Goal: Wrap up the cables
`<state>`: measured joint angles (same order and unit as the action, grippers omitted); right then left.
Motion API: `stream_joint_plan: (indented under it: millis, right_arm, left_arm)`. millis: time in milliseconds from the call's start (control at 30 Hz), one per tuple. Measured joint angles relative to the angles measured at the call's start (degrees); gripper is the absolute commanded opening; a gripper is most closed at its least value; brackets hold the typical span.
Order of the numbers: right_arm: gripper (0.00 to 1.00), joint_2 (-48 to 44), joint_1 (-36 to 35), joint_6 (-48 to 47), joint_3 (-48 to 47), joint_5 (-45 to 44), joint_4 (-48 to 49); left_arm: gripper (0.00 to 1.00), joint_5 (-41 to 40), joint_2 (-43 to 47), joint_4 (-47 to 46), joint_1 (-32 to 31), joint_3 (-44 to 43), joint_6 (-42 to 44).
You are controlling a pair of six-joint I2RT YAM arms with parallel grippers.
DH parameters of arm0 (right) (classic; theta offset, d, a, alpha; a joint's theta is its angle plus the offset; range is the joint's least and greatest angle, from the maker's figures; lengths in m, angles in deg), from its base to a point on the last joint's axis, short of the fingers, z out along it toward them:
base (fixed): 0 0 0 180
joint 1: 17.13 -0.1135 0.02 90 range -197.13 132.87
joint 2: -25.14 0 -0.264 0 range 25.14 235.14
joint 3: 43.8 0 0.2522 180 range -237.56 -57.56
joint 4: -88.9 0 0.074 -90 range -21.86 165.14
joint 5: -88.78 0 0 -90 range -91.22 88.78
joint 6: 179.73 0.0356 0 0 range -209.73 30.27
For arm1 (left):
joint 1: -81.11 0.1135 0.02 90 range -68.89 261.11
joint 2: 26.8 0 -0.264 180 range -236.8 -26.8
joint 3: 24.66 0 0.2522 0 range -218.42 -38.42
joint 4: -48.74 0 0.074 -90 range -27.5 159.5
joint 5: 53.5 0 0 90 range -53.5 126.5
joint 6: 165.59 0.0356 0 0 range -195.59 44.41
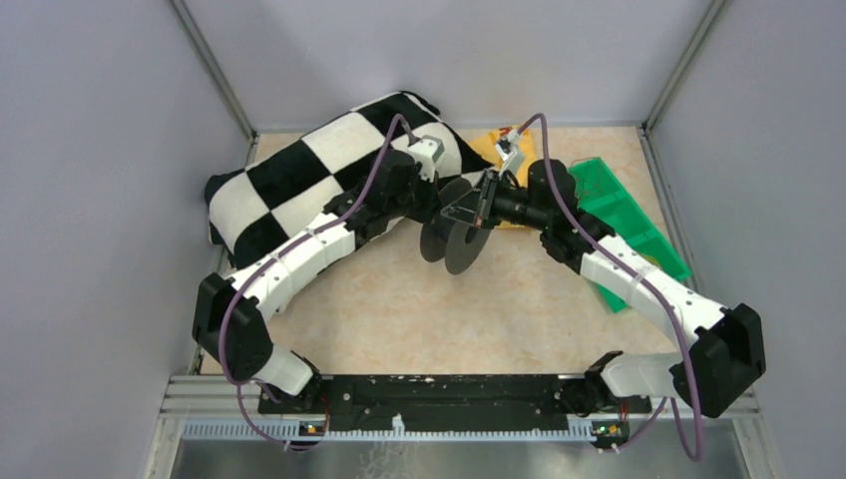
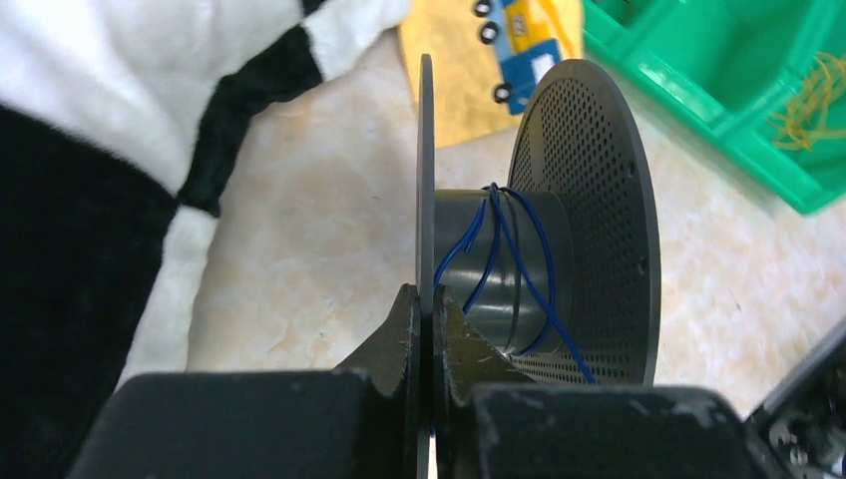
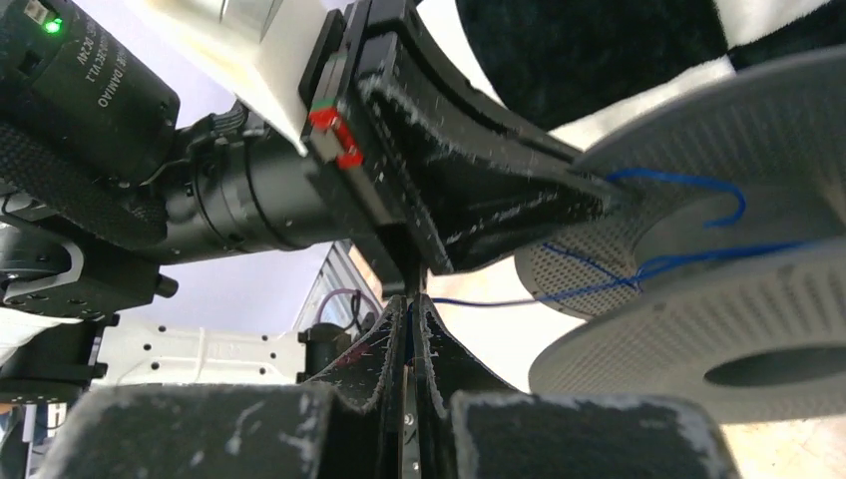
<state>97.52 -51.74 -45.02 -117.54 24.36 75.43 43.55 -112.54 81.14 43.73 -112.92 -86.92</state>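
Note:
A dark grey spool (image 1: 454, 235) hangs over the middle of the table between both arms. My left gripper (image 2: 426, 291) is shut on the edge of its thin near flange (image 2: 426, 150). A thin blue cable (image 2: 494, 239) crosses the hub (image 2: 519, 289) in a few loose turns in front of the perforated far flange (image 2: 599, 200). My right gripper (image 3: 407, 299) is shut on the cable (image 3: 559, 294), which runs in a nearly straight line from its fingertips to the spool (image 3: 728, 319). In the top view the right gripper (image 1: 486, 200) sits just right of the spool.
A black-and-white checkered cushion (image 1: 319, 170) fills the back left. A yellow cloth (image 2: 449, 80) with a blue toy truck (image 2: 519, 50) lies behind the spool. A green divided bin (image 1: 624, 215) holding yellow bands (image 2: 813, 100) stands at the right.

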Motion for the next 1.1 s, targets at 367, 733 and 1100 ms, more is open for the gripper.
stream_joint_plan:
  millis: [367, 733, 1100]
  right_arm:
    - [0.00, -0.44, -2.95, -1.20, 4.52, -4.94, -4.52]
    - [0.00, -2.32, -7.78, -5.44, 7.02, -16.92, -12.96]
    - [0.00, -11.85, -8.39, -3.89, 14.14, -21.20, -11.65]
  left_arm:
    - [0.00, -16.20, 1.14, -0.50, 0.28, 0.66, -13.53]
    - [0.00, -19.96, -0.13, 12.41, 0.24, -10.54, -27.80]
    - [0.00, -17.73, -4.15, 22.34, 0.28, -12.31, -42.10]
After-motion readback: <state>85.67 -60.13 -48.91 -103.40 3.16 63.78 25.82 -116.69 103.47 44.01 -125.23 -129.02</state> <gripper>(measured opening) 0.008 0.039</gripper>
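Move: Ahead of and below the right hand, which holds the end of the blue cable, hangs the spool: its middle is about 8 cm forward, 3 cm to the right and 9 cm lower. From the left hand, which pinches its flange, that middle lies some 6 cm right, 1 cm forward and 5 cm below. On the table, the yellow bag is roughly 13 cm forward and 16 cm right of the left hand; the checkered pillow is 12 cm forward and 18 cm left. Drawing the pinched blue cable down on the near side of the spool, the right hand sinks about 9 cm while easing back and to the right some 4 cm each, its fingertips dipping. The left hand keeps the flange and swings the spool some 40 degrees counter-clockwise, going left and forward, rising, then sinking and easing back as its fingers tip down. ##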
